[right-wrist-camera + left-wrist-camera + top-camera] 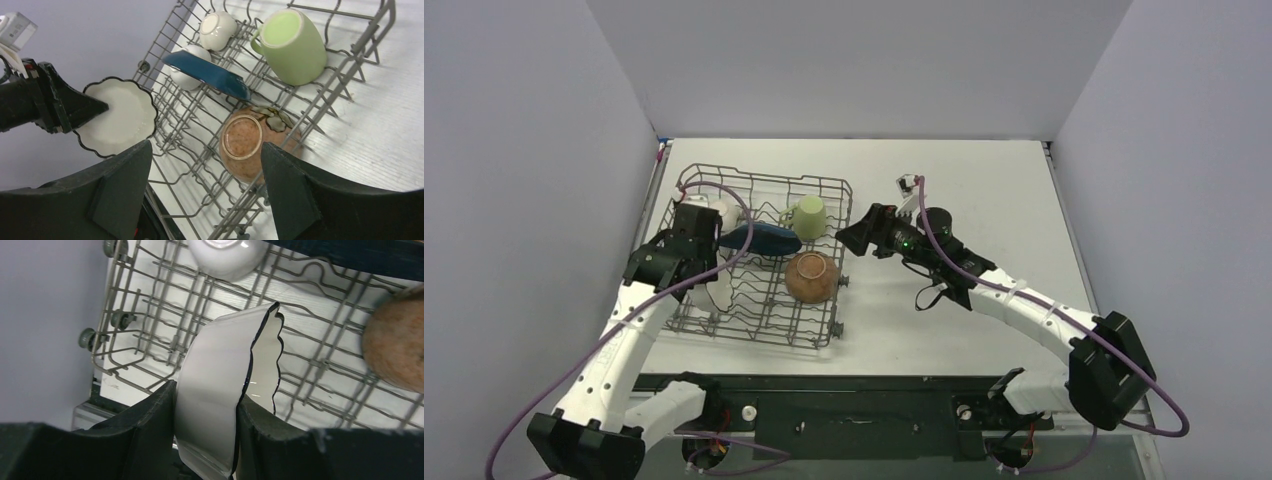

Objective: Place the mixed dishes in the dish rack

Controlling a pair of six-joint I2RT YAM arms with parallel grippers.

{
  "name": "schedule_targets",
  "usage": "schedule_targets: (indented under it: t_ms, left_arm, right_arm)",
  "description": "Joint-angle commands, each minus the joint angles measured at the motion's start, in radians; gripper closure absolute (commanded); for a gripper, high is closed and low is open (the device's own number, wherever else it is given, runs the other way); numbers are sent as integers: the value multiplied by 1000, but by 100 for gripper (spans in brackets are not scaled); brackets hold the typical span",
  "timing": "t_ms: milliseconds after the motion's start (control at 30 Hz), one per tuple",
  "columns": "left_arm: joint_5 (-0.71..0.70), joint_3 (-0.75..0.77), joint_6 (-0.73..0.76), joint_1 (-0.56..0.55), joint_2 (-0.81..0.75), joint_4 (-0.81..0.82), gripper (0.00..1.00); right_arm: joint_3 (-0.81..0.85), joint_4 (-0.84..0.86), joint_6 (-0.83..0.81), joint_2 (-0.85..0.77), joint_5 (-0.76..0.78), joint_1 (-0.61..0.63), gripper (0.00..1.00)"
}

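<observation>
My left gripper is shut on the white scalloped bowl, which hangs on edge over the left part of the dish rack. The right wrist view shows that bowl with a black finger on it. Inside the rack lie a light green mug, a dark blue dish and an upturned brown bowl. A plain white bowl sits behind the blue dish, with a small pale dish farther back. My right gripper stands open just right of the rack, above the brown bowl.
Grey walls close in the white table on three sides. The rack sits near the left wall, its small wheels at the edge. A dark base plate runs along the near edge.
</observation>
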Motion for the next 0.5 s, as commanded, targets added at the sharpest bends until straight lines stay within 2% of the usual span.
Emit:
schedule_targets:
  t_ms: [0, 267, 467]
  left_arm:
    - [-92, 31, 74, 30, 49, 124, 100]
    - [-336, 24, 91, 30, 173, 134, 100]
    - [-429, 7, 109, 31, 240, 150, 100]
  right_arm:
    - [-40, 14, -28, -62, 11, -26, 25]
    - [-56, 16, -33, -60, -43, -49, 25]
    - [-75, 28, -41, -64, -94, -83, 26]
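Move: My left hand still holds the scalloped white bowl. The free left end of the rack where it will go is about 4 cm to that hand's left, 2 cm ahead and some 8 cm below. From the same hand the upturned round bowl sits about 10 cm ahead, the blue dish 11 cm ahead and 8 cm right, and the brown bowl 3 cm ahead and 18 cm right. From my empty right hand, that spot is roughly 29 cm left and 6 cm back. I carry the pinched bowl about 5 cm left and forward with my left hand, sinking slightly at first, while the wrist rolls its left side up some 20 degrees. Near the end my fingers snap fully shut, and the bowl comes out of them. My open right hand eases a couple of centimetres right, away from the rack, and slightly down. ##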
